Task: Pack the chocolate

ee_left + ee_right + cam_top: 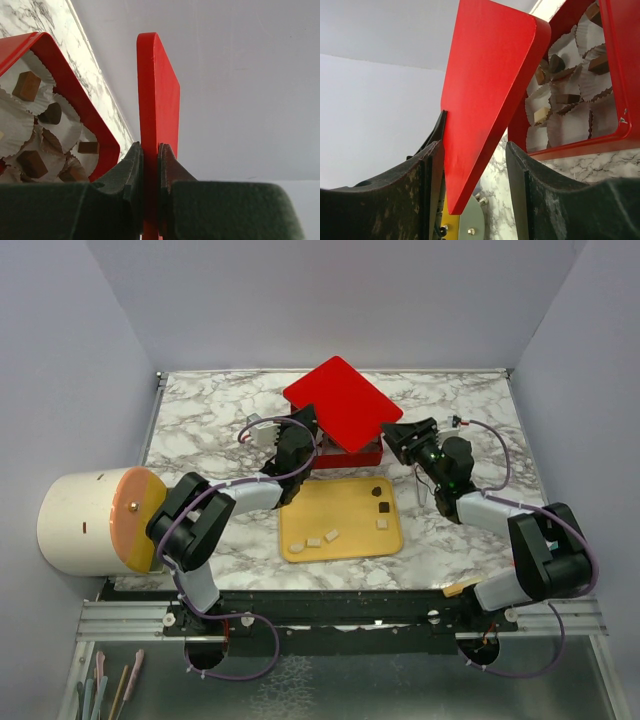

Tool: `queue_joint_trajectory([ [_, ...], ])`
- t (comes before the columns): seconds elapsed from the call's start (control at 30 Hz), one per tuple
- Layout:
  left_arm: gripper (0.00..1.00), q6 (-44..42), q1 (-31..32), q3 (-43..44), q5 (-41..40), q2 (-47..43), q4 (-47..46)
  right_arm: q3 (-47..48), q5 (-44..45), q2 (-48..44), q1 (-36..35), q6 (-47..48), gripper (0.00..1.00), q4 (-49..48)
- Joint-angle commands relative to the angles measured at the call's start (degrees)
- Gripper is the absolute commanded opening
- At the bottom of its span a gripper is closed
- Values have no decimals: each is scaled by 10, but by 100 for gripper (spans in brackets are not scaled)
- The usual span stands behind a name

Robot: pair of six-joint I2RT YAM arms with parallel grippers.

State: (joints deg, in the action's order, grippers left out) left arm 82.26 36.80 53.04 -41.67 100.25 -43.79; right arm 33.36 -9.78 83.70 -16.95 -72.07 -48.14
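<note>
A red lid hangs tilted over the open red box at the back of the table. My left gripper is shut on the lid's left edge; in the left wrist view both fingers press flat on it. My right gripper stands open around the lid's right corner. That corner lies against one finger, with a gap to the other finger. The box holds white paper cups with brown chocolate pieces. More chocolate, dark and pale, lies on the yellow tray.
A large white cylinder with an orange face lies at the table's left edge. Grey walls close in the marble table on three sides. Several thin tools lie below the front rail at the left.
</note>
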Motion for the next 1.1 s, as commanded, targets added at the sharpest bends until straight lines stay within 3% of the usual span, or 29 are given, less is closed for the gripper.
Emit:
queue_joint_trajectory([
  [0.0,0,23,5,20,-19,4,-2,13,-6,19,-5,-6,57,-32],
  [0.57,0,19,5,15,-6,-3,1,73,-50,103,-9,-20,50,-66],
  [0.67,0,20,6,15,-3,-2,0,85,-61,112,-10,-18,41,-61],
  [0.83,0,24,6,13,3,2,1,102,-77,124,-11,-12,13,-46],
  [0.97,0,20,4,10,11,2,1,113,-85,124,-11,2,4,-26],
  [1.07,17,19,2,3,15,0,0,120,-93,123,-11,9,1,-18],
])
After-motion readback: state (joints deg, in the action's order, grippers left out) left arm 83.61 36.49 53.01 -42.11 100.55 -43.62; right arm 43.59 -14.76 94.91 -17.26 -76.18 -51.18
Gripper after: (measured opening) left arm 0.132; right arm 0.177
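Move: The left gripper already holds the red lid by its near-left long edge; the lid's middle is about 6 cm right of that gripper and 2 cm farther out. From the open right gripper, the lid's middle lies some 9 cm left and 7 cm ahead, at about hand height. The open chocolate box sits beneath the lid, roughly 10 cm left, 6 cm ahead and 13 cm below the right hand. The yellow tray is about 9 cm left, 15 cm back and 15 cm below. Slide the right gripper forward and left, about 4.5 cm in all, so that its open fingers pass above and below the lid's near-right short edge, turning it some 5 degrees counter-clockwise. Shut the fingers to pinch that edge, letting the hand rise about 2 cm from its slight dip as they close. Hold the left gripper still, keeping its grip on the lid. ##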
